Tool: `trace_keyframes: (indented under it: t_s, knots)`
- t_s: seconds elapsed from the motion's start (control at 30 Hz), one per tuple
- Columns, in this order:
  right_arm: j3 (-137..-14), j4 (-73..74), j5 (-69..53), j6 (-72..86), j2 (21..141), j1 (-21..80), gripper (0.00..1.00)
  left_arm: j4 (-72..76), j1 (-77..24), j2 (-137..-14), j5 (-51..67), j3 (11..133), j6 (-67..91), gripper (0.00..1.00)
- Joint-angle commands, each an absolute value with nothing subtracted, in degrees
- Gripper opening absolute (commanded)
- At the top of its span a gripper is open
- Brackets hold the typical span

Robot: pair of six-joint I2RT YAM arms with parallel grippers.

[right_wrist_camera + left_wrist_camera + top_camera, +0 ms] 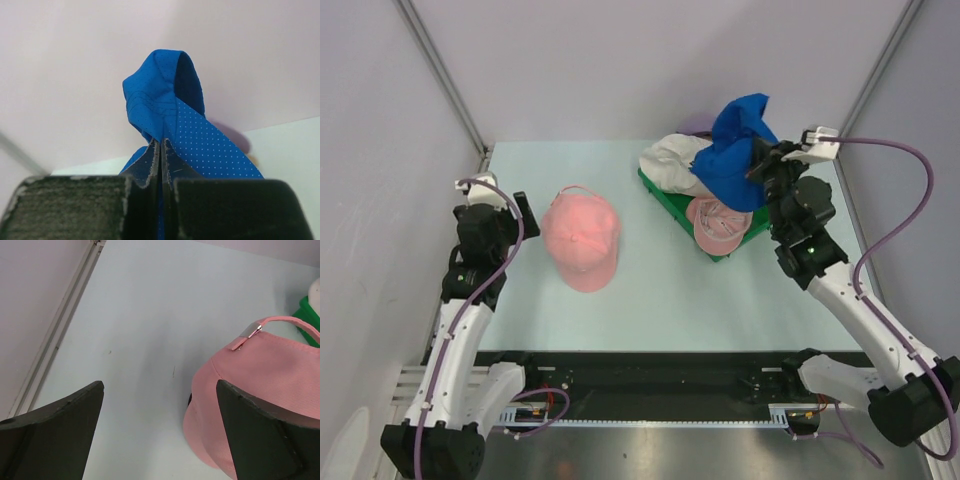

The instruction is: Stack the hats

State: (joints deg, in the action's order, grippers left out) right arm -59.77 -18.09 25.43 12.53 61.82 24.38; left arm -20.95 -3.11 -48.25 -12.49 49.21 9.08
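A pink hat (582,238) lies on the pale table left of centre, with its strap and metal buckle showing in the left wrist view (265,375). My left gripper (525,212) (160,385) stands open just left of it, its right finger over the hat's edge and nothing held. The royal blue hat (735,150) (170,95) hangs lifted above the tray, with my right gripper (760,160) (161,142) shut on its fabric. A white hat (672,165) and a second pink hat (718,222) rest on the green tray (668,205). A lavender hat (695,125) peeks out behind.
The tray sits at the back right of the table; its corner (309,315) shows at the right of the left wrist view. White walls and metal frame rails (445,75) close in the table on the left, back and right.
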Motion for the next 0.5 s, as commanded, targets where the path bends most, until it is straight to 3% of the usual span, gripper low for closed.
trace_keyframes:
  t_s: [0.0,0.47]
  knots:
    - [-60.64,-16.18,21.37,12.30,59.59,31.45,0.00,-20.83,-3.69,-46.15,-15.72,52.03,10.55,1.00]
    - [-67.50,-15.11,5.19,14.59,61.96,50.62,0.00,-21.70,-3.69,-43.77,-13.19,59.49,12.48,1.00]
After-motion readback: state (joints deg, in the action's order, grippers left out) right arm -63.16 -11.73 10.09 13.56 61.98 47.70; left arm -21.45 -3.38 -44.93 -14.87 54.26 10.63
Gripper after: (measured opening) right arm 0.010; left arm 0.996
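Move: Some 41 cm to the left of the right hand, 8 cm back and 27 cm lower sits the pink hat on its stand, where the held blue hat is being taken. Near the way, the small pink cap lies 5 cm left, 2 cm back and 35 cm down, and the white hat 15 cm left, 12 cm ahead and 32 cm down. From the left hand, the pink hat is about 24 cm right, 2 cm back and 9 cm below. Sweeping left at near-constant height, the right arm carries the blue hat, still pinched in shut fingers, about 18 cm left and 10 cm back towards the pink hat, while the hand swings nearly 40 degrees counter-clockwise. Its left counterpart, empty and open, rises 5 cm or so, tipping its fingers slightly up. ##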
